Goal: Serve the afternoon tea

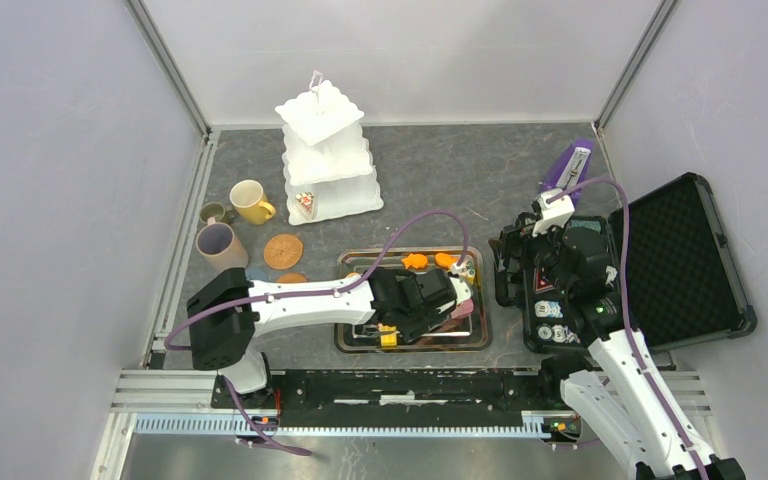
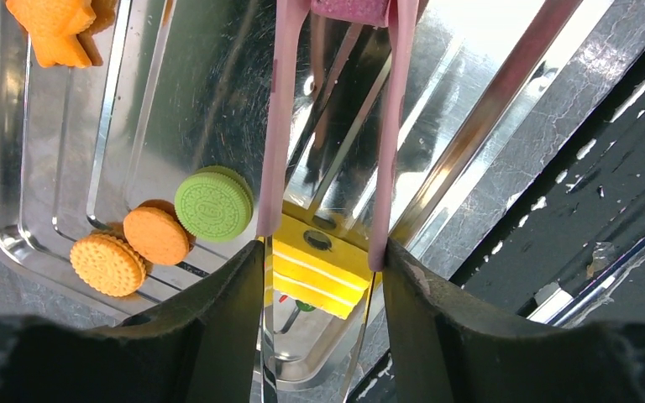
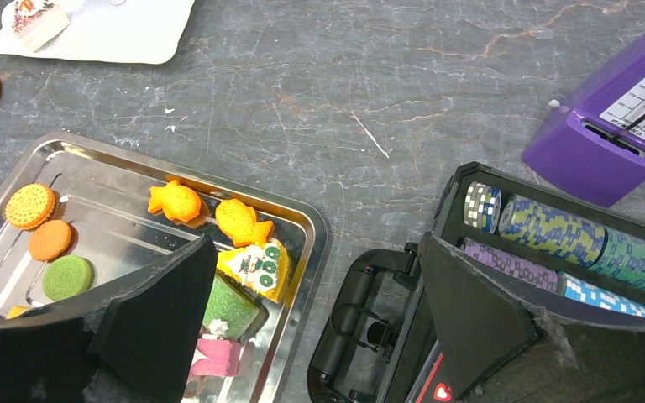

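My left gripper (image 2: 321, 252) (image 1: 440, 297) is low over the steel tray (image 1: 350, 262), shut on pink-armed tongs (image 2: 274, 126) that reach away from it. Something pink (image 2: 348, 8) sits between the tongs' far ends, cut off by the frame edge. A yellow layered cake (image 2: 319, 273) lies under the tongs. Green (image 2: 214, 204) and orange biscuits (image 2: 158, 235) lie to their left. Fish-shaped (image 3: 175, 201), kiwi-topped (image 3: 256, 267), green (image 3: 231, 306) and pink cakes (image 3: 210, 357) fill the tray's right end. The white tiered stand (image 1: 325, 150) holds one cake slice (image 1: 305, 205). My right gripper (image 3: 315, 243) (image 1: 516, 265) hangs open.
Yellow (image 1: 250, 202), beige-lilac (image 1: 220, 245) and small green (image 1: 215, 212) mugs stand left of the stand, beside a woven coaster (image 1: 283, 251). The open black case (image 1: 680, 260) with poker chips (image 3: 546, 231) lies right of the tray. A purple metronome (image 1: 570, 165) stands behind it.
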`<state>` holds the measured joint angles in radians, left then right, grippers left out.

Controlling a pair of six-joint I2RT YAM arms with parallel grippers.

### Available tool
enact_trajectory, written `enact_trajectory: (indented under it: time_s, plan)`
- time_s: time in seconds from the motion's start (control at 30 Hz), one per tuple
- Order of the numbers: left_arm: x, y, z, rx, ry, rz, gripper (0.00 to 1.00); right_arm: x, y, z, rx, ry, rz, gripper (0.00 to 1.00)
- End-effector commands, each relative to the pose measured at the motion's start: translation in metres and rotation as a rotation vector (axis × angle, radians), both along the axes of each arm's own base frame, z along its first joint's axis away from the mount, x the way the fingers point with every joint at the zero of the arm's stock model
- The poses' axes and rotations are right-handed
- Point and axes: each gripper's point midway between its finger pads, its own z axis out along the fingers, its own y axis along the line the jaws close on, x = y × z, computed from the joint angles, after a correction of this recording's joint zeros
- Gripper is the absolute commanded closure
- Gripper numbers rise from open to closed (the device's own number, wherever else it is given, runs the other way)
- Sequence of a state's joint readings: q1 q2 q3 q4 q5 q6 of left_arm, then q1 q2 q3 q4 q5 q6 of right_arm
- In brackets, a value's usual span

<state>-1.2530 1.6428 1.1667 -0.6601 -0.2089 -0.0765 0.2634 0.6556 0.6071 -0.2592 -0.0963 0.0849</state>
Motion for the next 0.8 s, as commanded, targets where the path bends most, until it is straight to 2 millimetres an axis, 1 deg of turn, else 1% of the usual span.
enact_trajectory:
  time_s: [0.0, 0.13, 0.23, 0.4, 0.57, 0.67, 0.77]
  plan:
    - [0.002, -0.012, 0.021, -0.044, -0.028, -0.02, 0.84, 0.003, -0.001, 0.003, 0.009, -0.02, -0.008, 0.02]
    - [-0.003, -0.015, 0.022, -0.058, -0.003, -0.024, 0.93, 0.002, -0.001, 0.002, 0.011, -0.015, -0.008, 0.02]
    - [-0.006, -0.015, 0.023, -0.067, 0.006, -0.024, 0.97, 0.002, -0.001, 0.002, 0.009, -0.014, -0.01, 0.02]
    - [-0.009, -0.012, 0.031, -0.084, 0.009, -0.024, 0.98, 0.001, -0.002, 0.001, 0.008, -0.011, -0.01, 0.02]
    - [-0.015, -0.007, 0.052, -0.135, 0.0, -0.044, 0.98, 0.001, -0.003, 0.0, 0.008, -0.012, -0.017, 0.02]
    - [-0.019, 0.0, 0.063, -0.15, -0.012, -0.072, 0.98, 0.001, -0.002, 0.0, 0.009, -0.011, -0.016, 0.02]
    - [-0.011, 0.011, 0.079, -0.17, -0.071, -0.041, 0.98, 0.0, -0.003, 0.002, 0.01, -0.014, -0.018, 0.02]
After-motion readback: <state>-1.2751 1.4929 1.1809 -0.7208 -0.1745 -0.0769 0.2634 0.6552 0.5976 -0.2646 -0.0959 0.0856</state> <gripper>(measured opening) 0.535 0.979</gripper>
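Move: The left gripper holds the pink tongs, their tips already around the pink cake about 10 cm to its right, 2 cm ahead and a few centimetres below. The yellow cake is some 4 cm left and 2 cm back, the green cake about 9 cm right and 5 cm ahead. The white stand's lowest tier lies roughly 23 cm ahead and 15 cm left. From the right gripper, the pink cake is about 11 cm back, 12 cm left and 18 cm down. Keep the left gripper almost in place over the tray at first, squeezing the tongs slightly tighter around the pink cake. Then raise the gripper with growing speed, about 5 cm up and barely 1.5 cm back, fingers still pointing steeply down, carrying the cake between the tong tips away from the tray. ##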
